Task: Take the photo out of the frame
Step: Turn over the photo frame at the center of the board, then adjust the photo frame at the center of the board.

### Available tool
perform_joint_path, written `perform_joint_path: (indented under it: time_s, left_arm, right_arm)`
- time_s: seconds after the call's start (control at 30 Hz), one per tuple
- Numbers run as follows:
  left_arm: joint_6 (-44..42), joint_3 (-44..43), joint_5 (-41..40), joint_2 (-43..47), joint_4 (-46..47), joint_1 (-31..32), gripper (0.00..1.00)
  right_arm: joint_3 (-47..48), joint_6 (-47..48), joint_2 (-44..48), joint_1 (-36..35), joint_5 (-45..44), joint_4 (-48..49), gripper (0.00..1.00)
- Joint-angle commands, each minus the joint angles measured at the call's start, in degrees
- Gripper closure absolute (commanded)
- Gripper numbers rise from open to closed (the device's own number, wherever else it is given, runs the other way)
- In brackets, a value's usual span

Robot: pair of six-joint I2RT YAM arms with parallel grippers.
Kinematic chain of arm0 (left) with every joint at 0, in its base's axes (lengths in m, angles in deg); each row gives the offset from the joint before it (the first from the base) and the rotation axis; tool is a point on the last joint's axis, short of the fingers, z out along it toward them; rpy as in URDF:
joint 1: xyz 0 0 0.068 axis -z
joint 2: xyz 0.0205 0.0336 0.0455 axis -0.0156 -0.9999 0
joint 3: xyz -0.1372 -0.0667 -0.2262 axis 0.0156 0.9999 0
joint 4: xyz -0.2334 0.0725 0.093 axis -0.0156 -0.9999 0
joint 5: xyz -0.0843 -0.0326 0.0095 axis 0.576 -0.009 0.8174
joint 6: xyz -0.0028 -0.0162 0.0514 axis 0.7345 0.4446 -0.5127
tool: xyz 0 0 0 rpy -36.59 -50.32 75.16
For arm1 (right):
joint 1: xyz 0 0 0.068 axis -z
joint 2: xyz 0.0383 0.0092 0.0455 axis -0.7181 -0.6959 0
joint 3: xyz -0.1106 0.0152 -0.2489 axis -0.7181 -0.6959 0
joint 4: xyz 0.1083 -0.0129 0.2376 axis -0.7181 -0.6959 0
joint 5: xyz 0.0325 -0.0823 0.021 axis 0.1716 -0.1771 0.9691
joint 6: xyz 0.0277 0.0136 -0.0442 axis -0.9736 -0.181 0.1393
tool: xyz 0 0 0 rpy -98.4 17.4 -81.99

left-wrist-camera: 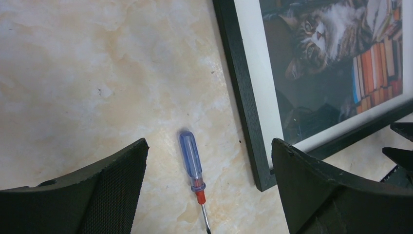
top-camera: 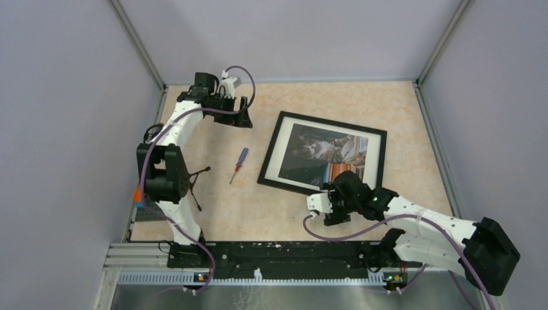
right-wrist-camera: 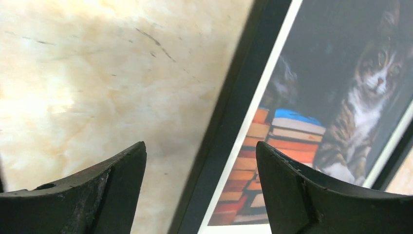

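The frame (top-camera: 270,153) is a thin black rectangle lying flat right of the table's middle, face up. The photo (top-camera: 321,150), a grey-white cat among stacked books with a white margin, sits inside it. My right gripper (top-camera: 337,178) hovers open over the frame's near edge. In the right wrist view the frame's black bar (right-wrist-camera: 234,117) and the photo's margin and books (right-wrist-camera: 292,131) run between the open right gripper's (right-wrist-camera: 200,145) fingers, with nothing held. My left gripper (top-camera: 243,113) is open and empty at the back left. It looks down on the frame's corner (left-wrist-camera: 238,87) and the photo (left-wrist-camera: 331,48).
A small screwdriver (top-camera: 239,165) with a blue handle lies on the table left of the frame, below my left gripper (left-wrist-camera: 209,144) in the left wrist view (left-wrist-camera: 191,161). Grey walls close in the table. A black rail (top-camera: 278,255) runs along the near edge.
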Motion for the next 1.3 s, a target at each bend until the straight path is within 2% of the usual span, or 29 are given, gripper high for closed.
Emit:
perform_joint_path:
  time_s: [0.0, 0.1, 0.27, 0.37, 0.47, 0.6, 0.77, 0.83, 0.93, 1.1, 1.27]
  left_arm:
    - [-3.8, 2.3, 6.5, 4.2, 0.4, -0.3, 0.01]
    - [-10.1, 7.4, 10.1, 8.3, 2.6, 0.3, 0.01]
    - [-25.4, 20.0, 15.9, 17.0, 4.0, 2.1, 0.01]
    - [-35.2, 25.6, 14.1, 20.5, 0.1, 5.2, 0.01]
    - [-43.0, 30.9, 9.6, 23.8, -2.1, 11.1, 0.01]
    - [-48.0, 36.5, 5.1, 25.3, -2.3, 20.4, 0.08]
    - [-46.2, 38.2, 3.1, 20.9, 0.5, 27.4, 0.18]
    - [-44.8, 37.3, 2.2, 17.7, 1.4, 29.3, 0.22]
    - [-42.2, 35.5, 1.7, 12.8, 1.7, 30.8, 0.29]
    - [-38.4, 32.7, -0.8, 7.3, 2.0, 30.7, 0.34]
    - [-36.4, 29.1, -0.9, 3.6, 2.1, 26.9, 0.36]
  right_arm:
    - [8.6, -3.5, 0.7, -0.9, 10.8, -11.6, 0.18]
    - [16.5, -8.2, -4.9, 1.2, 11.6, -14.7, 0.18]
    - [36.9, -13.3, -24.5, 21.4, 25.0, -23.5, 0.18]
    - [50.7, -14.4, -35.4, 29.9, 29.8, -28.6, 0.18]
    - [65.9, -17.0, -46.1, 35.6, 30.9, -31.5, 0.18]
    - [85.5, -19.7, -61.3, 40.6, 31.7, -37.3, 0.18]
    - [104.6, -23.8, -77.9, 45.2, 33.2, -43.8, 0.18]
    - [107.4, -24.6, -81.3, 46.2, 33.6, -44.6, 0.18]
    - [105.6, -24.2, -83.0, 46.9, 32.6, -44.0, 0.18]
    - [96.3, -22.1, -81.5, 47.0, 31.3, -43.2, 0.18]
    - [86.2, -22.1, -77.5, 50.2, 33.9, -43.0, 0.19]
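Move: The photo frame lies face up between the hands. Its near-left corner is about 18 cm back, 7 cm right and 14 cm below the left hand, with the screwdriver about 12 cm back and straight below that hand's line. From the low right hand, the middle of the frame's far edge is about 31 cm ahead and 2 cm right, and its near edge's middle is only 3 cm ahead and 4 cm left, both about 3 cm lower. The right hand leaves the near edge, lifts and swings with open fingers some 30 cm forward over the frame and about 9 cm right, turning clockwise and tilting, then sinks and eases back a little until its fingers straddle the right part of the far edge. Meanwhile the left hand sweeps back about 22 cm, also right and down, turning some 60 degrees clockwise and narrowing its fingers to about two-thirds, and finally eases forward to put one finger at the near edge close to the near-left corner. ##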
